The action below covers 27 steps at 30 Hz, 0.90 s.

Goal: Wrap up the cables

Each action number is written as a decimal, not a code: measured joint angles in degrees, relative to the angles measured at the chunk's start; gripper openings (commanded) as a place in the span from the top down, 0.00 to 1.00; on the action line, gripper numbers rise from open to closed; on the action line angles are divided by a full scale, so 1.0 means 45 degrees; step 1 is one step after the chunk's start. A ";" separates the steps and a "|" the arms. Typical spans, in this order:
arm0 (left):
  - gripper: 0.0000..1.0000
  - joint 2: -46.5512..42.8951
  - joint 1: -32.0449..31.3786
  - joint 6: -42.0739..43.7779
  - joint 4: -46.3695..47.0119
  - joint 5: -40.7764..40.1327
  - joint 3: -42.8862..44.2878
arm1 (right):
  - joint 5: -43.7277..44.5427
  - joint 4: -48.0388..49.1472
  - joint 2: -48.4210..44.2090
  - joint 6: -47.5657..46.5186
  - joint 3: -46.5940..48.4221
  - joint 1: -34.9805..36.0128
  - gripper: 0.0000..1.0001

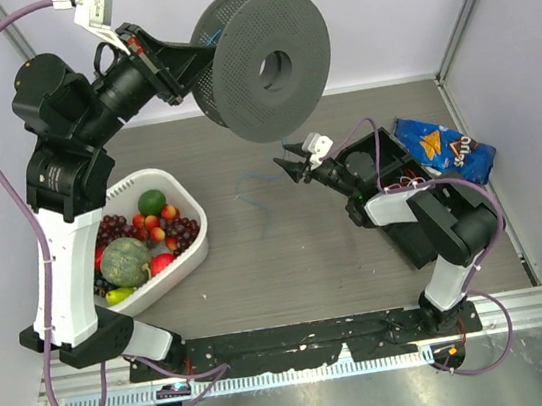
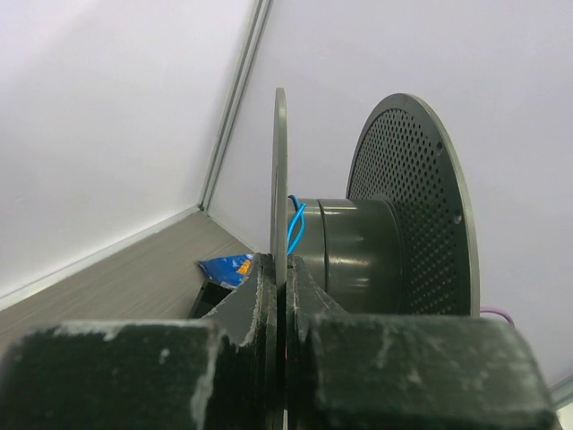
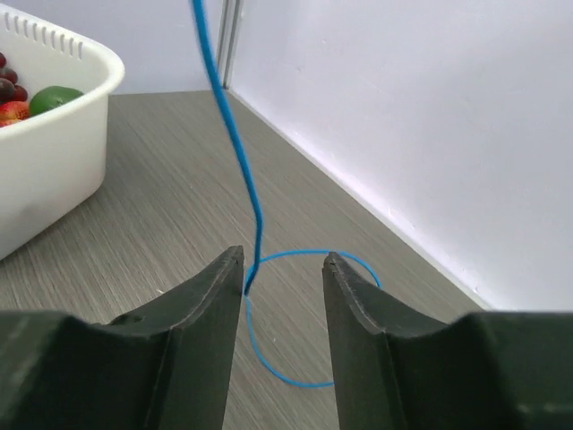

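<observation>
A dark grey perforated spool (image 1: 266,62) hangs in the air at the back, held by its thin near flange (image 2: 279,179). My left gripper (image 1: 166,66) (image 2: 286,269) is shut on that flange. A short loop of the blue cable (image 2: 294,224) shows by the held flange. The cable (image 3: 235,134) runs down from above, past the inner face of my right gripper's left finger (image 3: 219,296), and ends in a loose loop on the table (image 3: 295,381). My right gripper (image 1: 291,165) (image 3: 282,260) is low over the table with a gap between its fingers. A faint strand of the cable (image 1: 249,191) lies left of it.
A white basket (image 1: 169,180) (image 3: 54,161) full of fruit stands at the left of the table. A blue chip bag (image 1: 440,149) (image 2: 224,267) lies at the right, near the wall. White walls close the back and the right side.
</observation>
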 measured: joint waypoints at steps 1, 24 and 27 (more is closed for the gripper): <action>1.00 0.0000 0.0000 -0.0024 0.0000 -0.0005 -0.0005 | -0.0083 0.0204 0.0000 0.0058 0.0000 0.0000 0.57; 1.00 0.0374 0.0102 0.1651 -0.1642 -0.6358 -0.1229 | -0.0525 -1.1963 -0.5304 -0.3084 0.2346 0.1423 0.99; 1.00 0.0753 0.0034 0.1724 -0.1846 -0.7252 -0.2191 | -0.0146 -1.4926 -0.6237 -0.4080 0.3415 0.1681 0.99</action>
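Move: The blue cable hanging off the spool runs between the right hand's half-open fingertips, within a centimetre or so; the spool is about 42 cm above that hand, 12 back and 2 left. The cable's tail lies roughly 10 cm left, 2 back and 20 below, the black box 29 right, 9 back and 18 below. From the left hand, which already grips the spool's flange, that stretch of cable is some 13 cm ahead, 10 right and 40 down. The hanging blue cable is pinched as the right fingers close fully; the right hand then draws it back about 9 cm, dipping slightly before rising, its fingers tipping down towards the table. The spool, still held by its flange, starts later: the left hand takes it forward and down, roughly 12 cm each, and somewhat left, swinging some 30 degrees counter-clockwise. ##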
